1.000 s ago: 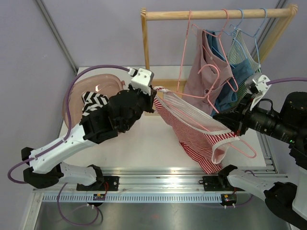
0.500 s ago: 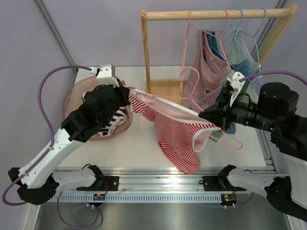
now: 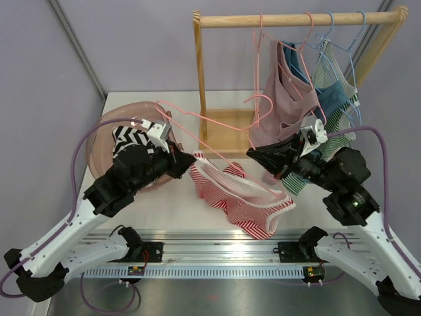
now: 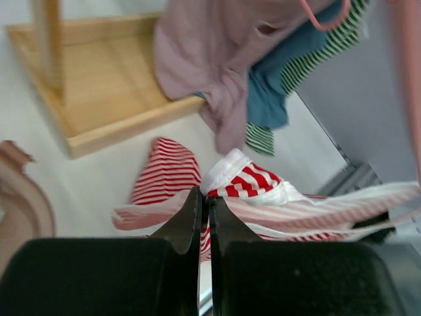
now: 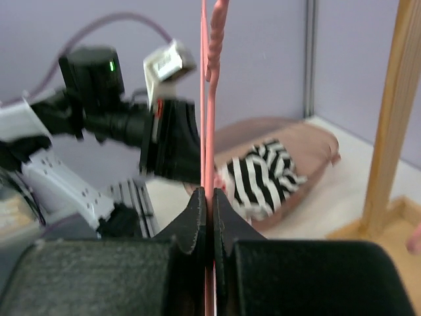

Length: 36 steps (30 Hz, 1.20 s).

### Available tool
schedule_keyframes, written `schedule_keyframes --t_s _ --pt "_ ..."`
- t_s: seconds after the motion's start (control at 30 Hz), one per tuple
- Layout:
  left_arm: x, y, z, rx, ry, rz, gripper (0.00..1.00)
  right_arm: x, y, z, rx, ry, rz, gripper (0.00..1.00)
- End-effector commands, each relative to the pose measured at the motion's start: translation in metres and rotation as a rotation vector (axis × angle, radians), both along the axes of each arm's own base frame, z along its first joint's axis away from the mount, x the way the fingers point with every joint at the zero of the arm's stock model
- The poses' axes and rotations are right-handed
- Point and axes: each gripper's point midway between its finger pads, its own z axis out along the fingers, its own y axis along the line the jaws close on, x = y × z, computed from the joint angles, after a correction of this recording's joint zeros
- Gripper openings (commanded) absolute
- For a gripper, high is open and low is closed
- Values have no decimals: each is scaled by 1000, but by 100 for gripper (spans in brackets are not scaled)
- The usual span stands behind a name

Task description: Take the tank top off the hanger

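The red-and-white striped tank top [image 3: 240, 197] hangs slack above the white table. My left gripper [image 3: 193, 157] is shut on its white-edged strap, and the left wrist view shows the tank top [image 4: 253, 184] pinched at the tips of that left gripper [image 4: 205, 196]. The pink wire hanger [image 3: 186, 112] stretches above the top, from the basin side toward the rack. My right gripper [image 3: 252, 153] is shut on its wire. In the right wrist view the hanger [image 5: 208, 99] runs straight up from the closed right gripper [image 5: 208, 192].
A wooden rack [image 3: 296, 20] at the back carries several hangers with pink, blue and green-striped garments [image 3: 289, 99]. A pink basin [image 3: 105, 128] at the left holds a black-and-white zigzag garment [image 3: 128, 139]. A metal rail [image 3: 217, 253] runs along the near edge.
The right gripper swung left with the hanger. The left gripper pulled the tank top left, then down. The top went from stretched between the arms to hanging slack above the table.
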Motion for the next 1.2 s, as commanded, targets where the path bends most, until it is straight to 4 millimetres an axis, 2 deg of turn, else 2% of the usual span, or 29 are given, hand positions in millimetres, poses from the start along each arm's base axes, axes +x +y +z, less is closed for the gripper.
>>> schedule_keyframes --t_s 0.0,0.03,0.07,0.13,0.17,0.23,0.27,0.3,0.33,0.37,0.4,0.43,0.47,0.53,0.57,0.63,0.67,0.7,0.73,0.77,0.8,0.87,0.9,1.0,1.07,1.1,1.17 --pt "-43 -37 5 -58 -91 -287 0 -20 -2 84 384 -245 102 0" --pt "-46 -40 -3 -42 -87 -298 0 -19 -2 88 418 -260 107 0" --pt "-47 -42 -20 -8 -68 -284 0 -14 -1 95 465 -274 104 0" --pt "-43 -38 -44 48 -19 -224 0 -8 0 99 488 -271 89 0" --pt "-31 -29 -53 79 -6 -138 0 -4 0 100 490 -266 75 0" --pt "-24 -17 -76 128 55 -49 0 7 -4 104 502 -247 16 0" --pt "-16 -7 -82 154 62 26 0 14 -2 97 470 -206 -8 0" --pt "-12 -1 -89 162 86 73 0 17 -9 105 474 -201 -56 0" --pt "-11 8 -98 199 110 120 0 23 -10 103 457 -169 -87 0" --pt "-3 18 -103 219 122 202 0 32 -7 88 396 -96 -118 0" --pt "0 24 -107 236 134 240 0 33 -12 93 377 -103 -151 0" --pt "0 30 -112 266 146 265 0 35 -14 89 349 -87 -171 0" --pt "3 33 -115 283 149 284 0 41 -15 73 293 -26 -206 0" --pt "4 36 -116 301 157 302 0 46 -27 73 270 1 -282 0" --pt "6 38 -115 302 157 315 0 50 -31 55 212 63 -323 0" --pt "7 38 -112 307 157 316 20 58 -50 53 199 95 -437 0" --pt "7 36 -106 303 148 304 27 60 -56 40 157 129 -476 0" --pt "8 35 -102 301 142 299 33 64 -67 42 157 138 -539 0" --pt "7 34 -100 304 139 292 51 66 -72 42 151 152 -570 0" --pt "8 31 -90 295 124 272 62 72 -73 27 92 198 -604 0" --pt "7 29 -87 296 121 259 68 72 -80 37 99 198 -632 0" --pt "5 24 -81 307 112 217 90 75 -80 31 46 236 -652 0" --pt "4 22 -75 298 107 206 99 80 -79 38 37 238 -663 0" --pt "-3 20 -66 298 104 158 99 93 -77 43 -13 251 -703 0" --pt "-10 22 -65 311 107 125 99 107 -72 36 -66 274 -732 0" --pt "-12 23 -64 317 109 112 99 109 -75 49 -59 259 -750 0" --pt "-20 28 -65 358 113 81 99 121 -70 51 -96 272 -773 0"
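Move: The left hand still pinches a strap of the red-and-white tank top; the bare table it is bound for lies about 5 cm back, 12 cm right and 31 cm below, with the plastic bin 20 cm ahead, 22 cm left, and the wooden box 25 cm ahead, 13 cm right. The right hand holds the pink hanger; its rail spot is some 28 cm ahead, 4 cm right, 18 cm up, the mauve top 18 cm ahead, 9 cm right. The left hand draws the tank top briefly back and right, then down about 13 cm in all towards the table, opens wide to let go of the strap, and rises 5 cm or so. Keeping its pinch on the hanger, the right hand lifts it out, up and forward, then swings right and on forward towards the rail, turning some 40 degrees clockwise. ##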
